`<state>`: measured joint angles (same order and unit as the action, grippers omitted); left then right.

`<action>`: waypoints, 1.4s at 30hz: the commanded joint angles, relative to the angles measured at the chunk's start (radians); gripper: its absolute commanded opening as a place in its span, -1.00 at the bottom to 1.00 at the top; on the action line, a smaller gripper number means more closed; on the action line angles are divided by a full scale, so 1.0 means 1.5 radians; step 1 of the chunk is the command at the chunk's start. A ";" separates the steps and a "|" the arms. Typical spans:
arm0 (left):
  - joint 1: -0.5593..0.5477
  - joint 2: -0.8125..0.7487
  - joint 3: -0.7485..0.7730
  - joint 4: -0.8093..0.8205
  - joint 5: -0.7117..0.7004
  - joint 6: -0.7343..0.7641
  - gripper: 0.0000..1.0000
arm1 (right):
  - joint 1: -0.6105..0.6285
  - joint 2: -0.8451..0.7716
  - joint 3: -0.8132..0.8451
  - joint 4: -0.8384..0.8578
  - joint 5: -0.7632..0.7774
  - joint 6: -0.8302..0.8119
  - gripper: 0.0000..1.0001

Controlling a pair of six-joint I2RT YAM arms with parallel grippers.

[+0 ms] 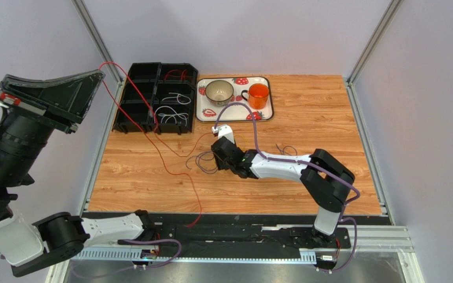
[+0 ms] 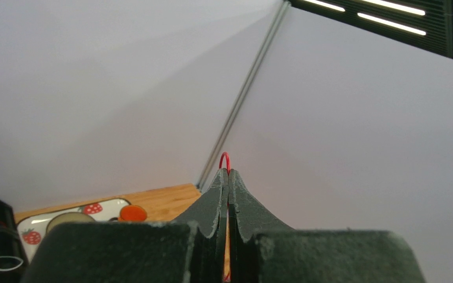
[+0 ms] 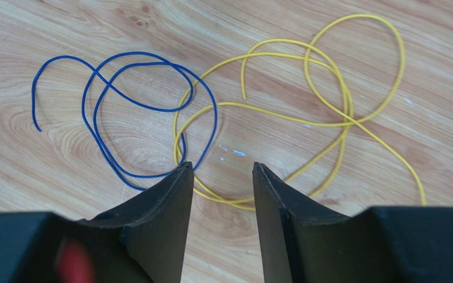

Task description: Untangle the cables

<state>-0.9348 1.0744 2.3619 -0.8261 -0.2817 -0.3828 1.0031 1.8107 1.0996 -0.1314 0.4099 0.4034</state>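
My left gripper [image 2: 228, 173] is raised high at the left [image 1: 96, 75] and shut on a red cable [image 2: 225, 159], whose loop pokes out above the fingertips. The red cable [image 1: 162, 154] hangs from it and trails across the table to the front edge. My right gripper [image 3: 222, 168] is low over the table's middle [image 1: 216, 154] and open, with nothing gripped. A yellow cable [image 3: 323, 100] lies in loops ahead of it, one loop passing under the gap between its fingers. A blue cable [image 3: 146, 112] lies to the left, crossing the yellow one.
A black compartment tray [image 1: 129, 94] at the back left holds white and red cables. Beside it a strawberry-print tray [image 1: 268, 106] carries a bowl [image 1: 219, 91] and an orange cup [image 1: 259, 94]. A dark cable [image 1: 285, 148] lies just behind my right forearm.
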 commanded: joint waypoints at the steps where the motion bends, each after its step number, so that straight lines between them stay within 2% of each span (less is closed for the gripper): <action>1: 0.001 -0.019 -0.097 0.023 -0.075 0.061 -1.00 | -0.002 -0.090 0.020 -0.077 0.045 0.013 -0.03; 2: 0.001 -0.020 -0.109 0.022 -0.093 0.068 -1.00 | -0.002 -0.102 0.032 -0.102 0.081 0.017 0.00; 4: 0.001 -0.013 -0.133 0.006 -0.161 0.094 -1.00 | -0.018 -0.126 0.046 -0.183 0.098 0.024 0.23; 7: 0.001 -0.001 -0.173 0.005 -0.227 0.141 -1.00 | -0.045 -0.168 0.059 -0.266 0.089 0.041 0.28; 11: 0.004 0.034 -0.208 0.007 -0.309 0.202 -1.00 | -0.047 -0.245 0.019 -0.299 0.011 0.041 0.39; 13: 0.033 0.065 -0.207 -0.001 -0.351 0.217 -1.00 | -0.047 -0.286 -0.014 -0.318 -0.017 0.067 0.46; 15: 0.071 0.100 -0.184 -0.034 -0.332 0.212 -1.00 | -0.046 -0.317 -0.045 -0.317 -0.096 0.089 0.53; 16: 0.116 0.114 -0.173 -0.048 -0.321 0.199 -1.00 | -0.047 -0.338 -0.077 -0.306 -0.128 0.095 0.54; 17: 0.138 0.128 -0.156 -0.084 -0.306 0.190 -1.00 | -0.047 -0.379 -0.100 -0.294 -0.198 0.098 0.54; 18: 0.159 0.154 -0.126 -0.098 -0.283 0.181 -1.00 | -0.045 -0.406 -0.120 -0.271 -0.223 0.106 0.75; 20: 0.203 0.165 -0.122 -0.084 -0.261 0.184 -1.00 | -0.044 -0.449 -0.182 -0.251 -0.258 0.137 0.91; 23: 0.253 0.183 -0.116 -0.063 -0.225 0.178 -1.00 | -0.045 -0.511 -0.223 -0.249 -0.263 0.158 0.91; 29: 0.371 0.306 0.114 -0.083 -0.081 0.111 -1.00 | -0.043 -0.523 -0.193 -0.335 -0.290 0.142 0.87; 31: 0.407 0.313 0.133 -0.024 -0.064 0.098 -1.00 | -0.043 -0.517 -0.179 -0.365 -0.288 0.131 0.87; 33: 0.429 0.299 0.110 0.033 -0.054 0.096 -1.00 | -0.043 -0.511 -0.158 -0.387 -0.291 0.112 0.86; 38: 0.434 0.263 0.006 0.260 -0.093 0.109 -1.00 | -0.043 -0.477 -0.142 -0.394 -0.287 0.079 0.87; 42: 0.459 0.262 -0.018 0.397 -0.113 0.100 -1.00 | -0.043 -0.421 -0.113 -0.405 -0.300 0.068 0.86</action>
<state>-0.2848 1.4784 2.3600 -0.5358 -0.4286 -0.2085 0.9337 1.1160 0.8673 -0.7170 -0.0147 0.5468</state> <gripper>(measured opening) 0.007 0.934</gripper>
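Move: The left hand, with the red cable in its shut fingers, hangs high: the black organizer's middle is about 38 cm ahead, 13 cm left and some 65 cm below. The white cable in it lies 33 cm ahead and 5 cm left, the strawberry tray 38 cm ahead and 18 cm right. The right hand is low over the table, the yellow cable about 3 cm ahead and 4 cm right, the blue cable 1 cm ahead and 5 cm left, both roughly 4 cm below. Still pinching the red cable, the left hand sweeps it forward about 23 cm towards the organizer, dipping on the way and rising again with a small swing left, while the wrist turns some 50 degrees counter-clockwise. The right hand lifts away from the blue and yellow cables, going right and then back over the table, opening wide and tipping down. ##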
